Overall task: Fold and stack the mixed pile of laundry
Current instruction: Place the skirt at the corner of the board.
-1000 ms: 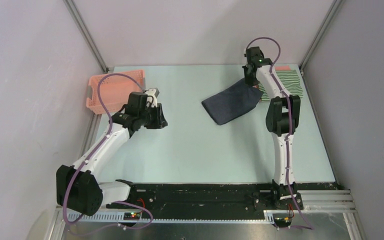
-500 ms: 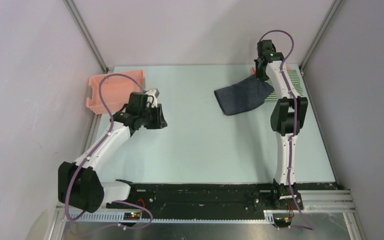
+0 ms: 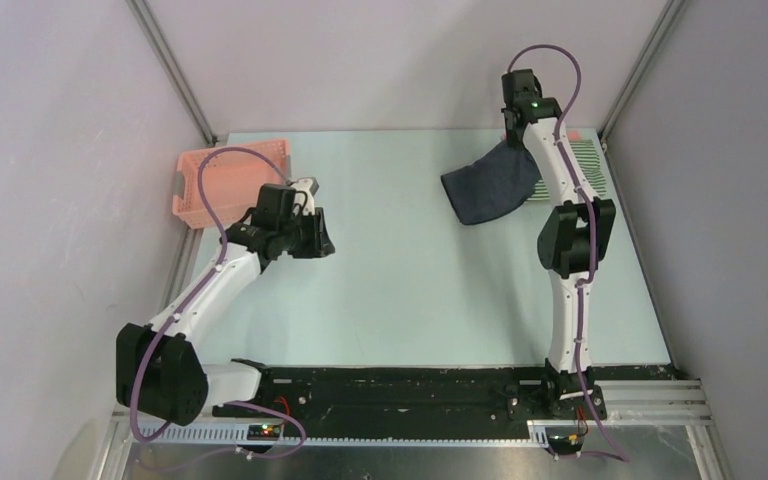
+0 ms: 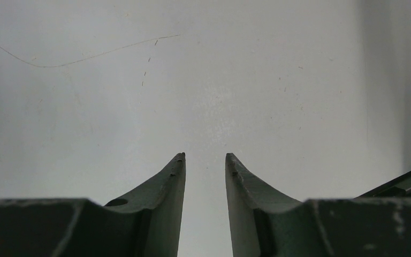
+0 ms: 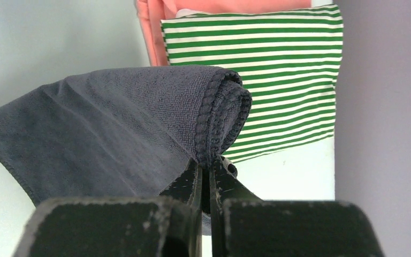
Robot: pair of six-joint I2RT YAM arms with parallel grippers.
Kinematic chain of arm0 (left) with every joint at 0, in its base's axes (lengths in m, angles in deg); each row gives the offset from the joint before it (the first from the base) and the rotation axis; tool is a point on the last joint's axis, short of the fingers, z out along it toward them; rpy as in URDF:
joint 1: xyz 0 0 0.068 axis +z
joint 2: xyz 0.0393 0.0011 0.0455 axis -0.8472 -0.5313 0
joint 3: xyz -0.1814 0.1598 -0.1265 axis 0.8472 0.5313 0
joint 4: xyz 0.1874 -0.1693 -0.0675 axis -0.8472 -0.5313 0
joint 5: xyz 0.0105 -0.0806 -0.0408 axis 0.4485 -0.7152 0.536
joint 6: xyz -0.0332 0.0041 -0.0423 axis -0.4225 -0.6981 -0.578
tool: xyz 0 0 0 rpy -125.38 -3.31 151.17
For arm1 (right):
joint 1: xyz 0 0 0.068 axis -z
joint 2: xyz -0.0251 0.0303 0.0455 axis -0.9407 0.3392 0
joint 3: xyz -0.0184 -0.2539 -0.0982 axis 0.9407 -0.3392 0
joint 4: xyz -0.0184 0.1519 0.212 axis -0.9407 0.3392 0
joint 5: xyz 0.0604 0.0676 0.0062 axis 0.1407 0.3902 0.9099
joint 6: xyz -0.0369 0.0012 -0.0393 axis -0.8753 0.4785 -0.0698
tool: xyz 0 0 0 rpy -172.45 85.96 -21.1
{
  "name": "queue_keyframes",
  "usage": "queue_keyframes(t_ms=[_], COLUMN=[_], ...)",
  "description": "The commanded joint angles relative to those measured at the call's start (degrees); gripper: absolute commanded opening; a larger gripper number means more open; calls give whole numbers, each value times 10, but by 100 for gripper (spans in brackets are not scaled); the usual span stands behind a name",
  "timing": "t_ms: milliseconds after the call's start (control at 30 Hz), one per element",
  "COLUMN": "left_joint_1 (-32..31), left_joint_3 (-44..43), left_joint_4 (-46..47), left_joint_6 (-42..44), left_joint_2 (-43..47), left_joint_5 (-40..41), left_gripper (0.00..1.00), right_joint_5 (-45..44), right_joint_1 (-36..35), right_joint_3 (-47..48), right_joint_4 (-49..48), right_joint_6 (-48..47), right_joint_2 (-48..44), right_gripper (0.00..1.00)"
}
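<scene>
My right gripper (image 5: 207, 165) is shut on the hemmed edge of the dark navy-grey cloth (image 5: 112, 131), which hangs folded from it. In the top view that cloth (image 3: 485, 190) droops leftward from the gripper (image 3: 520, 140), lifted near the table's far right corner. Beyond it lies the green-and-white striped garment (image 5: 278, 69), folded flat on top of the salmon-pink shirt (image 5: 155, 21); the stripes (image 3: 588, 165) show beside the right arm. My left gripper (image 4: 205, 159) is open with nothing between its fingers, hovering over bare table (image 4: 203, 80) at the left (image 3: 318, 240).
A pink plastic lattice basket (image 3: 222, 182) sits at the table's far left, just behind my left arm. Grey walls and metal frame posts close in the table on the left, back and right; the right wall (image 5: 385, 107) stands close to the striped stack.
My right gripper has carried the navy-grey cloth up and to the right, toward the striped stack at the far right corner. The left arm has stayed put.
</scene>
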Motion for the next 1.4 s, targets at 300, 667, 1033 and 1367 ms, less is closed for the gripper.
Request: queue_keyframes(t_ms=[300,667,1033,1367], left_joint_1=[4,3,3,3], left_joint_3=[-7,-8,-5,-8], left_joint_4=[6,6,5,5], left_joint_6=[14,12,12,13], left_joint_2=[11,-1,2,-5], left_joint_5=[-15,-21,-22,-22], left_gripper=[39,39,40,40], right_joint_5=[-56,-28,-24,34], right_joint_1=[49,102,134,191], right_joint_3=[-9,-53,-34,-86], right_joint_4=[-46,-87,-87,-141], right_joint_6=[-24,-12,5,25], right_joint_2=[-20,-44,-66,-55], right_gripper=[0,0,0,0])
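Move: The shut right hand already holds a corner of the dark skirt, about 16 cm above the board. The striped stack it is taken to has its middle about 12 cm to the right and 8 cm ahead; the pink cloth beneath that is centred 1 cm left of and 1 cm beyond the stack's middle. The skirt's middle hangs some 8 cm to the hand's left, level fore and aft. From the left hand the stack lies about 32 cm ahead and 55 cm right. Still pinching the skirt's bunched corner, the right hand pulls it rightward across the striped stack, about 15 cm in all: a quick sweep that dips a couple of centimetres, a near-pause, then on to the right while rising again. The wrist turns clockwise some 15 degrees on the way, and the fingers stay shut. ##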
